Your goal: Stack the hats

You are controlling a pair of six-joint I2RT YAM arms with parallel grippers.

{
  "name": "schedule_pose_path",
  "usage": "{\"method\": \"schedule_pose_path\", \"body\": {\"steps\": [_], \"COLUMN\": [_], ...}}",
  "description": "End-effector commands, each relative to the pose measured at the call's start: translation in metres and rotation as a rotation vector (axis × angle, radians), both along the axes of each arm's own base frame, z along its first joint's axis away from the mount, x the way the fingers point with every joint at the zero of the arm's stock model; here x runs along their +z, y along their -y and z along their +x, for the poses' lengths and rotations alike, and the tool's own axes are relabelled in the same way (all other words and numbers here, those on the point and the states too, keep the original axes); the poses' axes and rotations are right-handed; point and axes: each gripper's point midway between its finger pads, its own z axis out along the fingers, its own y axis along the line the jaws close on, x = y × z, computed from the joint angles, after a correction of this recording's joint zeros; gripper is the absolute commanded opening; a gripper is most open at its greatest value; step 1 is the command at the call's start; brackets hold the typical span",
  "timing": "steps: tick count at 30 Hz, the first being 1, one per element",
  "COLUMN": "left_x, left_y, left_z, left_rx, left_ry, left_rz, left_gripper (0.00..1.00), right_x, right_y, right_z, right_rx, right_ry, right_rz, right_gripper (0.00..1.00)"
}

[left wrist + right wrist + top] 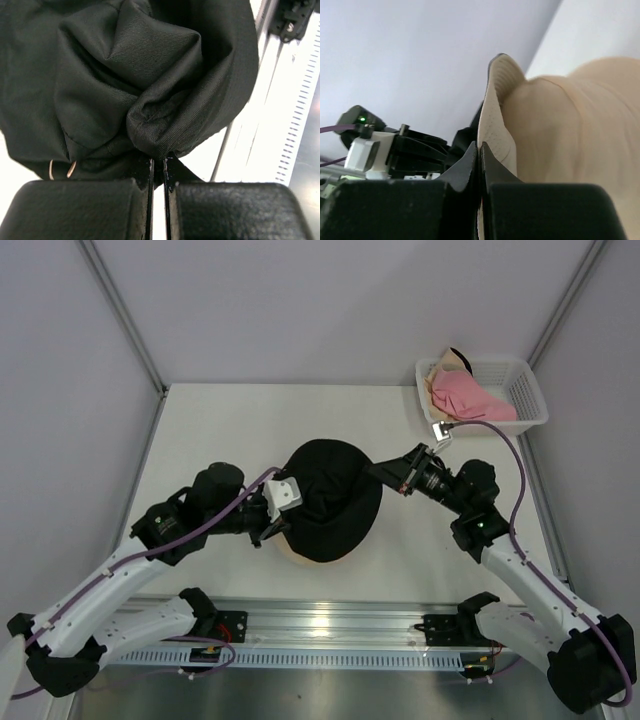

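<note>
A hat, black inside and pale peach outside, is held up over the table's centre; only the peach side's near rim shows from above. My left gripper is shut on a bunched fold of the hat at its left side, jaws pinched on the cloth. My right gripper is shut on the hat's right brim. In the right wrist view the brim's pale perforated underside rises from the closed jaws, with the same hat's peach crown just beyond it.
A white lattice basket stands at the back right corner, holding a pink hat and a cream one. The metal rail runs along the near edge. Grey walls close in the table.
</note>
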Motion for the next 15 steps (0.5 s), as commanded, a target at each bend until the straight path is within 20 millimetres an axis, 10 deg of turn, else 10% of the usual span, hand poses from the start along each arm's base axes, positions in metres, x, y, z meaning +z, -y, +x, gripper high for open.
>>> {"method": "schedule_pose_path", "body": {"steps": [1,6,15], "left_x": [0.030,0.026,-0.011], "left_y": [-0.005,-0.003,0.006], "left_z": [0.008,0.014,0.023], "left_rx": [0.037,0.032,0.031], "left_ry": [0.096,0.097,0.020], "left_rz": [-0.026,0.006,0.084], "left_gripper": [0.01,0.01,0.01], "right_x": [0.054,0.041,-0.050], "right_y": [0.002,0.010,0.032], "right_z": [-0.004,0.007,0.019], "right_rx": [0.006,-0.046,-0.184], "right_ry": [0.149,0.079,-0.030], "right_rz": [0.154,0.222,0.066], "right_gripper": [0.00,0.00,0.00]}}
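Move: The beige hat on its stand, which the held black hat is going onto, sits about 10 cm to the right of the left hand, 5 cm ahead and some 4 cm lower. From the right hand it is roughly 12 cm to the left, 5 cm back and 10 cm down. The black hat's middle lies some 11 cm right of the left hand, 5 cm ahead and about level, which is 10 cm left, 4 cm back and 6 cm below the right hand. Lifting the black brim about 2.5 cm and then bringing it down some 9 cm, the right hand lowers its side over the beige hat, edging a couple of centimetres right as its wrist turns about 10 degrees, partly clockwise. The left hand makes a smaller rise and dip while easing 2 cm forward. Both keep their shut grips on the brim. ##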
